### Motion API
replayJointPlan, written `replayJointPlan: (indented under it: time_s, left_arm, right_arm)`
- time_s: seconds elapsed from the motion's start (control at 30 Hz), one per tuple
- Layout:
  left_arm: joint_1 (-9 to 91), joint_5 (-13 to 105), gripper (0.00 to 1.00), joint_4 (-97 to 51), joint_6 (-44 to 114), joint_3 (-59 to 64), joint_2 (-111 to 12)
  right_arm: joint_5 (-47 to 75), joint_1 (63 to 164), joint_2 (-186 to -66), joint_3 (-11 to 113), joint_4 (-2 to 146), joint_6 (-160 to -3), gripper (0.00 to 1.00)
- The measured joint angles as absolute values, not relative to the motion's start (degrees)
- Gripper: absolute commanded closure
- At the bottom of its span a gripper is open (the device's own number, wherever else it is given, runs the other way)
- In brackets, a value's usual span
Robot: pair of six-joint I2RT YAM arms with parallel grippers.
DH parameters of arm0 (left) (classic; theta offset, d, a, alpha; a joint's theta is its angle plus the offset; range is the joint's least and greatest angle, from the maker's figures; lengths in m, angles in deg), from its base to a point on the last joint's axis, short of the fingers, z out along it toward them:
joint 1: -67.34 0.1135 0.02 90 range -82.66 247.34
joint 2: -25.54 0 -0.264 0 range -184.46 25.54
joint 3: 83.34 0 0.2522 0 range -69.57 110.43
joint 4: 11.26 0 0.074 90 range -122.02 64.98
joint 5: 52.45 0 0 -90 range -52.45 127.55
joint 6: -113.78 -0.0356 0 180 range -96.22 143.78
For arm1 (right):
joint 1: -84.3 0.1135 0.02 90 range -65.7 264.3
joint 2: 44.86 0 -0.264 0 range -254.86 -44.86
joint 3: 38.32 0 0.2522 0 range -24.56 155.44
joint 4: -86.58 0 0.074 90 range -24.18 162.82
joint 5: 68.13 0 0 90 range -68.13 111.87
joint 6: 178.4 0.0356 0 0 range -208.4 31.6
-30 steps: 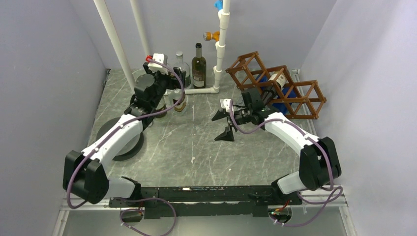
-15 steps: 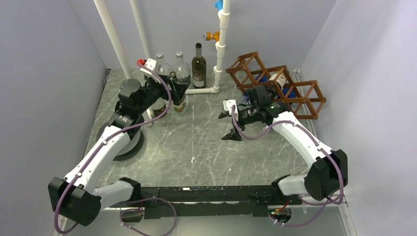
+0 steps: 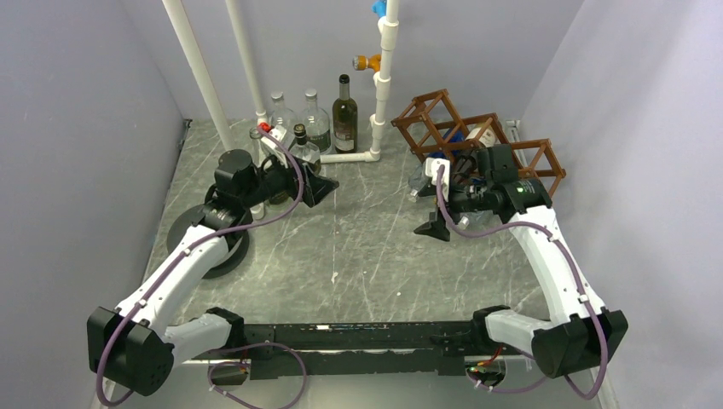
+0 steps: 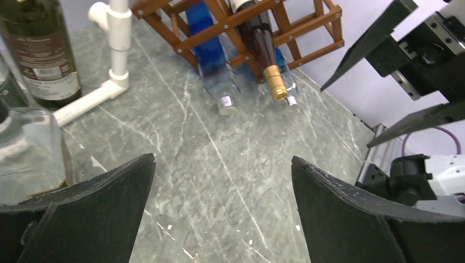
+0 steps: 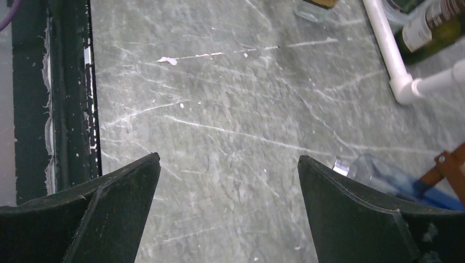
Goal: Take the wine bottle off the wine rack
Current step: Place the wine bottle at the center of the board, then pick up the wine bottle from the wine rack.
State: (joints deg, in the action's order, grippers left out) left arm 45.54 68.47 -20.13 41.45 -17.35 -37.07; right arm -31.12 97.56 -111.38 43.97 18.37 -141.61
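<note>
The brown lattice wine rack (image 3: 520, 162) lies at the back right, and in the left wrist view it sits at the top (image 4: 307, 24). A dark wine bottle (image 4: 262, 44) with a gold foil cap lies in a cell, neck toward the table's middle; from above only its white label end (image 3: 486, 136) shows. Blue-tinted bottles (image 4: 211, 55) lie in cells beside it. My right gripper (image 3: 419, 211) hangs open just in front of the rack, holding nothing, and shows in its wrist view (image 5: 228, 158). My left gripper (image 3: 317, 183) is open and empty over bare table (image 4: 222, 159).
A dark green bottle (image 3: 344, 115) and clear glass bottles (image 3: 314, 119) stand at the back by white pipes (image 3: 384, 77). A black round disc (image 3: 205, 243) lies at the left. The right wrist view shows a pipe elbow (image 5: 403, 85) and a bottle neck (image 5: 373, 167).
The right arm has swung right, bringing its open gripper close to the rack's front. The left arm pulled back from the standing bottles and now points right. Both grippers stayed open.
</note>
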Motion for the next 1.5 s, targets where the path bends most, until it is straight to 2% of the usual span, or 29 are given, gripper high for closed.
replayJointPlan:
  time_s: [0.3, 0.73, 1.07, 1.5]
  left_arm:
    - [45.7, 73.0, 0.0, -20.9, 44.9, -17.6, -38.4]
    - [46.3, 76.8, 0.0, -21.4, 48.8, -17.8, -38.7]
    - [46.5, 80.2, 0.04, -19.1, 50.9, -18.4, -39.1]
    - [42.5, 82.4, 0.0, -10.0, 59.7, -21.9, -41.9]
  right_arm:
    - [-28.9, 91.0, -108.3, 43.7, 16.8, -132.7, 0.0]
    - [-35.7, 74.1, -105.1, 35.0, 27.9, -111.7, 0.0]
    - [-38.8, 70.7, -104.8, 30.6, 36.5, -101.6, 0.0]
    - [-41.6, 67.8, -104.4, 27.1, 42.7, -95.6, 0.0]
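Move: The gold-capped wine bottle still lies in the rack. Its middle is about 14 cm ahead of the right hand, 12 cm to its right and 10 cm below. The BLUE bottle's middle lies some 17 cm ahead and 6 cm right, 18 cm down. The clear bottle lies 11 cm ahead and 20 cm right, equally low. From the left hand the gold-capped bottle is about 10 cm ahead, 36 cm right and 16 cm lower. Rightward first, then also forward, the open right hand swings about 10 cm towards the gold-capped bottle's neck, staying near its height and easing to a stop. Its wrist turns clockwise some 40 degrees, bringing the fingers from pointing left to forward-left. The left hand, also open, draws back and right about 6 cm over clear table, away from the standing bottles, turning slightly clockwise and tipping down. ##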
